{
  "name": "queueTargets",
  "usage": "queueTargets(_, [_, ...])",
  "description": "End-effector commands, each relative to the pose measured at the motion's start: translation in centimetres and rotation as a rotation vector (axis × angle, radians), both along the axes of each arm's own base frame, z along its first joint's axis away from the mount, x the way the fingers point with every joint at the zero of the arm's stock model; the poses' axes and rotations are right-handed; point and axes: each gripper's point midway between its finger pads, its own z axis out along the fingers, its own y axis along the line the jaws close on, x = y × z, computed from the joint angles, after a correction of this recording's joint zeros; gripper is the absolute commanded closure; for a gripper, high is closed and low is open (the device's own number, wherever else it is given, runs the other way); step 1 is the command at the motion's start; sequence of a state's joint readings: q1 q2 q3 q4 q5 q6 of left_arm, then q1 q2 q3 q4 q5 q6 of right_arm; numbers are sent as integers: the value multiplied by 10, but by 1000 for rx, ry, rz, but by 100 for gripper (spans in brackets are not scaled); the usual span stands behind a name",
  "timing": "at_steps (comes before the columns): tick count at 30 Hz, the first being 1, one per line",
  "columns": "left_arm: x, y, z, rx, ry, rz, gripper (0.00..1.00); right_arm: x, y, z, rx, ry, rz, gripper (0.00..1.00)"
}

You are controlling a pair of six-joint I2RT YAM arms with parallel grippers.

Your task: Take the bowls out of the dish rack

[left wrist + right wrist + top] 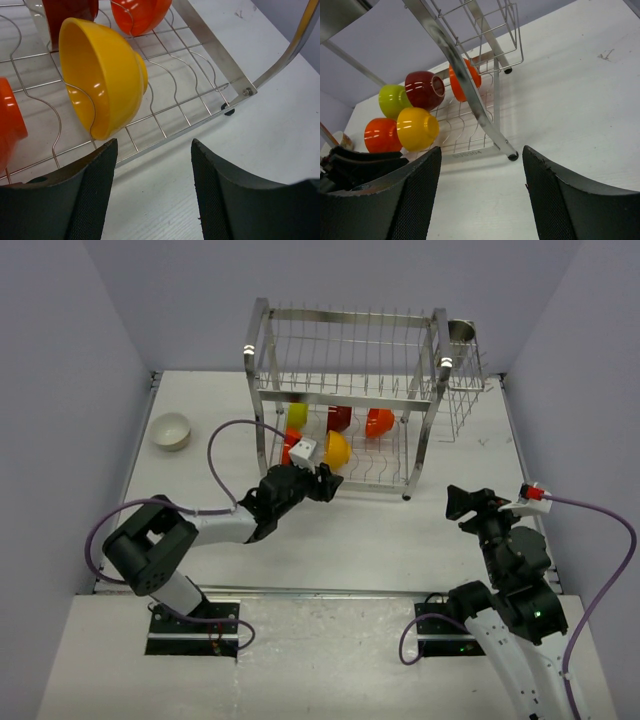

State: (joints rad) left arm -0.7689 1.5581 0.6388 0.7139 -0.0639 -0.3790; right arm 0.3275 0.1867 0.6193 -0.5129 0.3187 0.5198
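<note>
The steel dish rack (262, 370) stands at the back middle of the table. Its lower tier holds five bowls on edge: lime-green (297, 416), dark red (339, 418), orange (379, 422), orange-red (290, 446) and yellow (338, 450). A whitish bowl (171, 430) sits upright on the table at the far left. My left gripper (326, 481) is open and empty at the rack's front edge, just below the yellow bowl (100, 75). My right gripper (459, 502) is open and empty over bare table, right of the rack; its view shows the yellow bowl (417, 128) and the rack's leg (487, 125).
A wire side basket (463, 395) hangs on the rack's right end with a small metal cup (461, 331) at its top. The rack's upper tier holds nothing visible. Grey walls enclose the table on three sides. Purple cables trail from both arms.
</note>
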Motion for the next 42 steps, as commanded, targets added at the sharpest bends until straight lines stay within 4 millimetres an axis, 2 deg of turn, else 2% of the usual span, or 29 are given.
queueTargets(1, [8, -15, 19, -51, -91, -31, 38, -5, 2, 19, 6, -48, 23, 33])
queueTargets(11, [26, -9, 19, -27, -112, 24, 38, -4, 3, 17, 6, -47, 29, 33])
queueTargets(20, [46, 20, 20, 8, -111, 128, 37, -3, 5, 16, 5, -44, 35, 33])
queueTargets(23, [54, 23, 19, 3, -106, 126, 37, -3, 5, 16, 5, -44, 35, 33])
queueTargets(32, [70, 14, 16, -66, -91, 16, 36, -3, 6, 16, 2, -42, 40, 33])
queueTargets(35, [72, 3, 11, -96, -74, -60, 36, -4, 5, 16, 4, -44, 38, 33])
queueTargets(42, [73, -17, 18, -159, -84, -163, 38, -1, 5, 14, 0, -36, 34, 33])
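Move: The yellow bowl stands in the rack some 9 cm ahead of the left hand, about 2 cm to its right and 4 cm lower, its mouth facing left. The near orange bowl is about 9 cm ahead and 9 cm to the left of that hand; the dark red bowl stands roughly 8 cm straight beyond the yellow one. From the right hand the yellow bowl lies about 21 cm ahead, 24 cm left and 17 cm down. The left hand heads forward over the rack's front edge to the near rim of the yellow bowl, about 6.5 cm, after a small initial dip. On the way it bows out some 3 cm to the left and swings back right, sinking slightly at the end. The open fingers arrive astride the rim, one at the mouth side and one by the outer wall; no touch can be made out. ##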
